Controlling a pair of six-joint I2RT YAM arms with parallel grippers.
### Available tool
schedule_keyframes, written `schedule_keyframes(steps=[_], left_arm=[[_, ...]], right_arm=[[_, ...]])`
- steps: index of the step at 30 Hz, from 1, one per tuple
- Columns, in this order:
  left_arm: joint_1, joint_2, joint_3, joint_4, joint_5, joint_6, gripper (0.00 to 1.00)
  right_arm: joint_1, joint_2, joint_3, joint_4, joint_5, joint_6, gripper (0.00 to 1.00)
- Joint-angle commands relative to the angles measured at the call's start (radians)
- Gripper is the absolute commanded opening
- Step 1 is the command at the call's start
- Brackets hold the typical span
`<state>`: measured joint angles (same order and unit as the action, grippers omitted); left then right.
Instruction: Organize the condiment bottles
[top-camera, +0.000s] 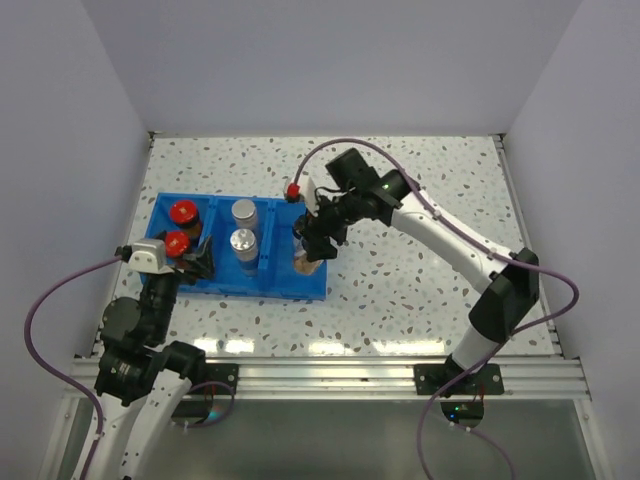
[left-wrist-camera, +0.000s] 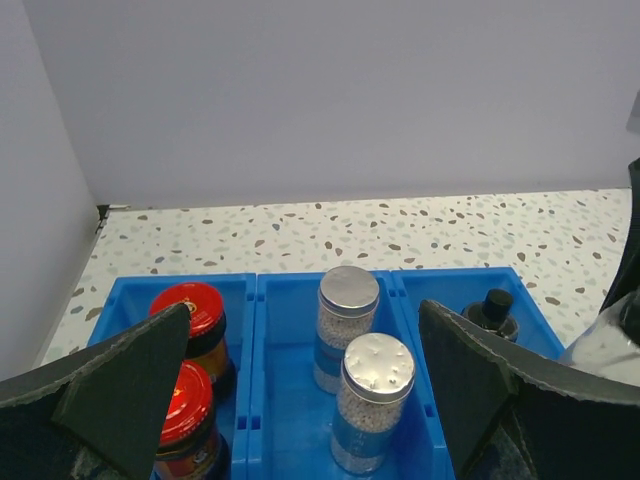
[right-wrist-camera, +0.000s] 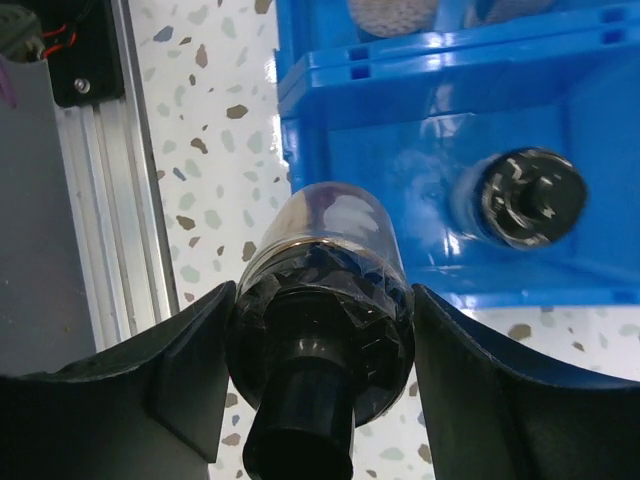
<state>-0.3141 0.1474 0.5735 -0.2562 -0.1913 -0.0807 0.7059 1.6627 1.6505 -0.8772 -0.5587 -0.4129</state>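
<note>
A blue tray (top-camera: 270, 288) lies at the left of the table. Its left compartment holds two red-lidded brown jars (left-wrist-camera: 190, 310) (left-wrist-camera: 185, 405). In the middle one stand two silver-topped shakers (left-wrist-camera: 348, 300) (left-wrist-camera: 377, 375). One clear bottle with a black cap (right-wrist-camera: 528, 197) stands upright in the right compartment. My right gripper (right-wrist-camera: 320, 330) is shut on the shoulder of a second black-capped bottle (right-wrist-camera: 330, 250), tilted at that compartment's near end (top-camera: 305, 262). Whether it touches the tray floor I cannot tell. My left gripper (left-wrist-camera: 305, 320) hangs open at the tray's near edge, holding nothing.
An aluminium rail (top-camera: 330, 375) runs along the table's near edge, close in front of the tray. White walls (top-camera: 100, 120) close in the table on three sides. Purple cables (top-camera: 45, 300) loop beside both arms.
</note>
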Motion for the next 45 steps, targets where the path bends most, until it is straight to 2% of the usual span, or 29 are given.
schedule_keyframes(steps=[1,10,13,18,19,20,24,26,28,32,34,38,41,42,45], left_arm=[[0.006,0.018,-0.006,0.021,-0.022,0.029,1.00],[0.006,0.027,-0.006,0.025,-0.011,0.029,1.00],[0.006,0.023,-0.006,0.023,-0.011,0.030,1.00],[0.006,0.023,-0.006,0.025,-0.005,0.029,1.00],[0.006,0.021,-0.006,0.025,-0.005,0.030,1.00],[0.006,0.021,-0.004,0.026,-0.005,0.030,1.00],[0.006,0.021,-0.006,0.026,-0.005,0.029,1.00],[0.006,0.018,-0.006,0.026,-0.005,0.030,1.00],[0.006,0.018,-0.006,0.026,-0.005,0.030,1.00],[0.006,0.018,-0.006,0.023,-0.002,0.030,1.00],[0.006,0.018,-0.006,0.025,-0.002,0.030,1.00],[0.006,0.018,-0.003,0.021,-0.005,0.030,1.00],[0.006,0.014,-0.004,0.020,-0.005,0.029,1.00],[0.006,0.014,-0.004,0.020,-0.005,0.029,1.00],[0.006,0.015,-0.004,0.020,-0.004,0.027,1.00]], right_arm=[[0.070,0.037,0.046,0.029,0.065,-0.012,0.00],[0.176,0.187,0.071,0.073,0.299,-0.026,0.00],[0.188,0.239,0.101,0.067,0.330,-0.027,0.00],[0.188,0.311,0.138,0.052,0.367,-0.036,0.07],[0.190,0.322,0.138,0.046,0.361,-0.041,0.13],[0.190,0.336,0.137,0.034,0.341,-0.047,0.27],[0.202,0.327,0.100,0.037,0.339,-0.066,0.67],[0.207,0.315,0.086,0.037,0.339,-0.069,0.75],[0.208,0.287,0.089,0.020,0.326,-0.076,0.85],[0.208,0.215,0.141,-0.074,0.270,-0.101,0.95],[0.208,0.140,0.152,-0.098,0.249,-0.122,0.98],[0.198,-0.036,0.111,-0.102,0.310,-0.148,0.98],[0.100,-0.203,-0.007,-0.031,0.269,-0.136,0.99],[-0.002,-0.243,-0.044,0.002,0.241,-0.094,0.98],[-0.205,-0.443,-0.228,0.157,0.168,0.020,0.98]])
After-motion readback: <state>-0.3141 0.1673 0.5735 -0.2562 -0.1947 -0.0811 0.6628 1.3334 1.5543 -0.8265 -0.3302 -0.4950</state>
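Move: The right hand already holds the last dark-capped bottle; its spot, the near end of the tray's right compartment, lies about 1 cm ahead, 5 cm left and 17 cm below. The other dark-capped bottle stands some 10 cm beyond that spot; the nearer silver-lidded bottle is 17 cm left of the spot and 6 cm farther out. From the left hand the spot is roughly 6 cm ahead, 25 cm right, 25 cm below. Right hand lowers its bottle 13 cm into the compartment, fingers tipping down, opens, then rises 20 cm rightward. ##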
